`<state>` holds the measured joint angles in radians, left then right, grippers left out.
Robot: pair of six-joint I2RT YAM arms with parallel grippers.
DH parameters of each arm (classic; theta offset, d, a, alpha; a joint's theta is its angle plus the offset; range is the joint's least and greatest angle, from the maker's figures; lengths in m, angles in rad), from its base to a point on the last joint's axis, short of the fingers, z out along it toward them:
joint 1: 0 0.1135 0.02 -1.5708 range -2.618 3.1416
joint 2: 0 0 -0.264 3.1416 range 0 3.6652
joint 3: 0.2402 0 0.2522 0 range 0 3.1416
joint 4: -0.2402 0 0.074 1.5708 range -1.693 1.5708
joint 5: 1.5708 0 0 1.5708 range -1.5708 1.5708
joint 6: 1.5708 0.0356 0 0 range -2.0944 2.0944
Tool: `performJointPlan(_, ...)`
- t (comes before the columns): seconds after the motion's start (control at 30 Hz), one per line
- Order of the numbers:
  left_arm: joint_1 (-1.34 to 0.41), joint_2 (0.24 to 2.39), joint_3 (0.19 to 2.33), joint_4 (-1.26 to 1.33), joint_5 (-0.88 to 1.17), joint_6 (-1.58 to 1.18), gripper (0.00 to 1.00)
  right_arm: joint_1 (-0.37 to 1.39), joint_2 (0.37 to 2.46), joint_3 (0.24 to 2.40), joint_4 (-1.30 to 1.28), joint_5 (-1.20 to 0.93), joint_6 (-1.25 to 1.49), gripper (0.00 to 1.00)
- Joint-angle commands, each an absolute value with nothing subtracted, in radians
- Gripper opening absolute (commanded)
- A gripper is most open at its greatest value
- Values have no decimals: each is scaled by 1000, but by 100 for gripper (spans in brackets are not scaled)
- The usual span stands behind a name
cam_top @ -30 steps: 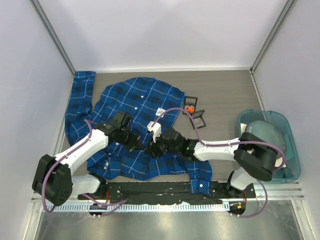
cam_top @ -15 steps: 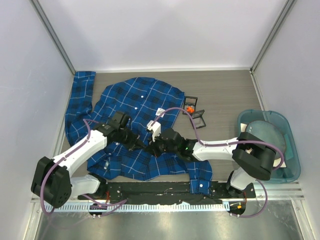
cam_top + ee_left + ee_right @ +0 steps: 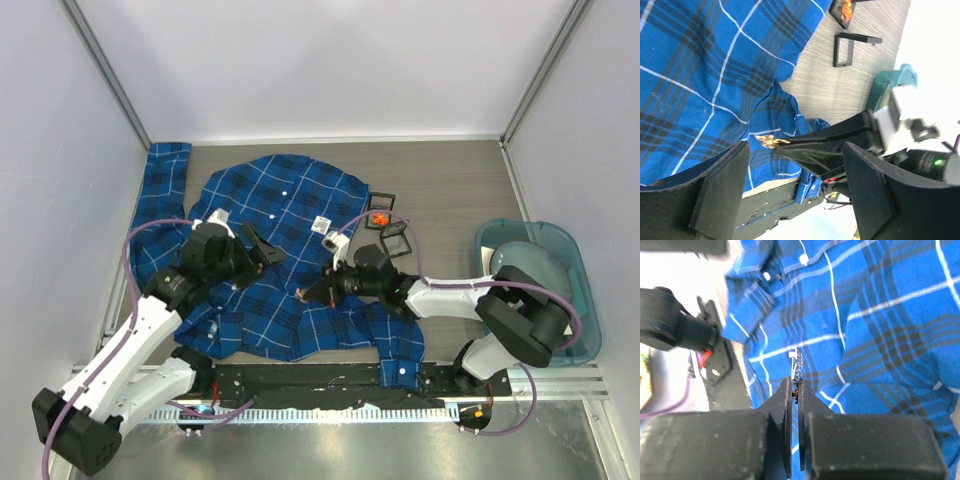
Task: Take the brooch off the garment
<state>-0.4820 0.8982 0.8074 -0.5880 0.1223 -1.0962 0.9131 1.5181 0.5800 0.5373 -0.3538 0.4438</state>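
Note:
The garment [image 3: 280,200] is a blue and navy plaid shirt, spread flat on the table. It also fills the left wrist view [image 3: 715,70] and the right wrist view [image 3: 880,315]. My right gripper [image 3: 310,292] is low over the shirt's lower middle, shut on the brooch [image 3: 301,294]. The brooch is a small gold piece [image 3: 769,141] at the tips of the black fingers, and it shows as a thin chain-like strip [image 3: 798,367] sticking out of the shut jaws [image 3: 795,382]. Whether it still touches the cloth I cannot tell. My left gripper [image 3: 264,247] hangs wide open and empty to the left [image 3: 795,148].
Two small black frames [image 3: 397,236] stand right of the shirt, one holding something orange [image 3: 379,216]. A teal bin [image 3: 585,300] with a lid sits at the right edge. The shirt's cuff [image 3: 400,365] hangs over the black rail in front.
The left gripper has opened, let go of the cloth and pulled back to the upper left. The right gripper has shut on the brooch and shifted slightly right.

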Motion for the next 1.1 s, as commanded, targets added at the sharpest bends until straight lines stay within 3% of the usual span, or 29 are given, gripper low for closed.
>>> performJointPlan(0.0, -476, 836, 695, -367, 215, -1049, 75, 848, 1421, 589, 673, -520, 589, 1)
performJointPlan(0.4, -476, 781, 535, -25, 403, -1107, 56, 730, 1321, 592, 778, -598, 824, 1)
performJointPlan(0.67, -476, 778, 488, 129, 457, -1163, 50, 718, 1351, 598, 887, -629, 940, 1)
performJointPlan(0.97, -476, 798, 449, 241, 494, -1207, 26, 716, 1396, 568, 997, -618, 1019, 1)
performJointPlan(1.07, -477, 785, 451, 233, 492, -1206, 10, 715, 1397, 563, 999, -607, 1020, 1)
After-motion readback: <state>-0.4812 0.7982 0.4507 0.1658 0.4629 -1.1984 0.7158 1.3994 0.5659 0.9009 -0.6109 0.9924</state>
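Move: The silver-gold brooch is already off the garment, in the right hand's closed fingertips, about 1 cm left of that hand. From the open left hand it lies roughly 4 cm back, 5 cm right and 10 cm below. The left fingertips, where it is being taken, are about 4 cm ahead, 6 cm left and 10 cm above the right hand. The white patch is some 19 cm ahead of the right hand and 3 cm right, about 7 cm lower. Upward by about 13 cm, the right hand lifts the brooch it keeps pinched, drifting a little forward and tipping its left-pointing fingers up by some 30 degrees until about level. The left hand works rightward about 5 cm to meet it, dipping before rising slightly, rolling left side down and tipping up, and closes most of the way on the brooch between the facing fingertips. ##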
